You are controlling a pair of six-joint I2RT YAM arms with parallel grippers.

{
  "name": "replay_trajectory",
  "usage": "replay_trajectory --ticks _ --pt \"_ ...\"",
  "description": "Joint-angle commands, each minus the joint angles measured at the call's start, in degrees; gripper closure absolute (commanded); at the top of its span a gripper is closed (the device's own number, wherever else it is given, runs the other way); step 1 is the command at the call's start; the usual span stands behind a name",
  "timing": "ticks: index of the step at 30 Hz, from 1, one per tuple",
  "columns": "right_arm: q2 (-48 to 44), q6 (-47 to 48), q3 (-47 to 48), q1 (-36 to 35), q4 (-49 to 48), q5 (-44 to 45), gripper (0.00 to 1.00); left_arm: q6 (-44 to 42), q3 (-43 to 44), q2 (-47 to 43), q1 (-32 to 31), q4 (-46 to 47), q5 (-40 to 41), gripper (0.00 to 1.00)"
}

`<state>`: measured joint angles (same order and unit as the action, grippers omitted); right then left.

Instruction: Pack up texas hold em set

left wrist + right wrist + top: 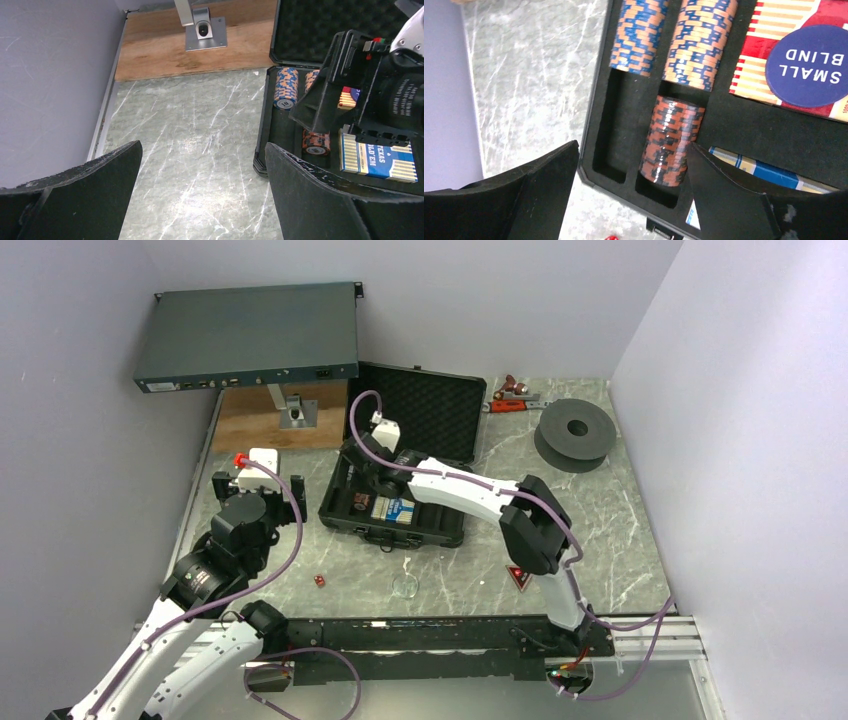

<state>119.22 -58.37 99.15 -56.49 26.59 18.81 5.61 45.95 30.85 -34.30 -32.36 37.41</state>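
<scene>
The black case (345,512) lies open mid-table, its foam lid (425,410) up at the back. My right gripper (365,468) hovers over the case's left end, open. In the right wrist view a red-black chip stack (671,142) lies in its slot beside the right finger (724,195), and the left finger stands far off over the table. Two blue-orange chip stacks (639,32), a red deck (769,30) under a blue "small blind" disc and a blue deck (764,172) sit in the foam. My left gripper (204,145) is open over bare marble, left of the case (262,150).
A red die (320,581), a clear round disc (406,586) and the triangular black-red marker (519,577) lie on the marble in front of the case. A black spool (573,433), a grey-blue rack unit (248,337) and a wooden board (280,418) stand at the back.
</scene>
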Motion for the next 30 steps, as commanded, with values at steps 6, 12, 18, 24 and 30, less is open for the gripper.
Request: replay_trajectory --ticks 6,12,18,24,30 --pt "-8.7 14.4 -8.5 0.1 -14.8 -13.5 0.36 -0.1 0.2 -0.1 0.4 1.7 1.1 0.00" --pt "-5.5 18.3 -8.4 0.1 -15.8 -26.8 0.75 0.0 0.3 0.0 0.4 1.6 1.2 0.00" --pt "-4.6 20.1 -10.9 0.1 -15.5 -29.3 0.95 0.0 0.2 -0.3 0.5 1.6 1.2 0.00" --pt "-6.0 23.5 -13.5 0.1 -14.2 -23.2 1.00 0.0 0.2 0.0 0.4 1.6 1.1 0.00" --pt "-3.9 27.9 -11.0 0.1 -10.7 -17.7 1.00 0.1 0.3 0.0 0.5 1.4 1.1 0.00"
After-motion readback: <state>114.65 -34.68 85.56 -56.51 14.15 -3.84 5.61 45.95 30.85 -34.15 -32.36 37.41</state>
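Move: The red-and-black chip stack already lies free in the case's second slot, about 1 cm back, 1 cm right and 4 cm below the right hand. The orange chips lie some 7 cm beyond that stack in the same slot. The blue-and-orange chips in the outer slot are about 8 cm ahead and 3 cm left of the hand; the blue Texas Hold'em box is roughly 4 cm back and 8 cm right. From the left hand the red-and-black stack is about 10 cm ahead, 19 cm right and 15 cm below. Off the red-and-black chip stack goes the open right hand, backing about 6 cm towards the near end of its slot. It first rises some 3 cm and swings left, then sinks about 5 cm while coming back right, ending lower than it began. On the way the wrist turns some 30 degrees counter-clockwise and the fingers shut on nothing, their closed tips finishing close to the case's front lip. ##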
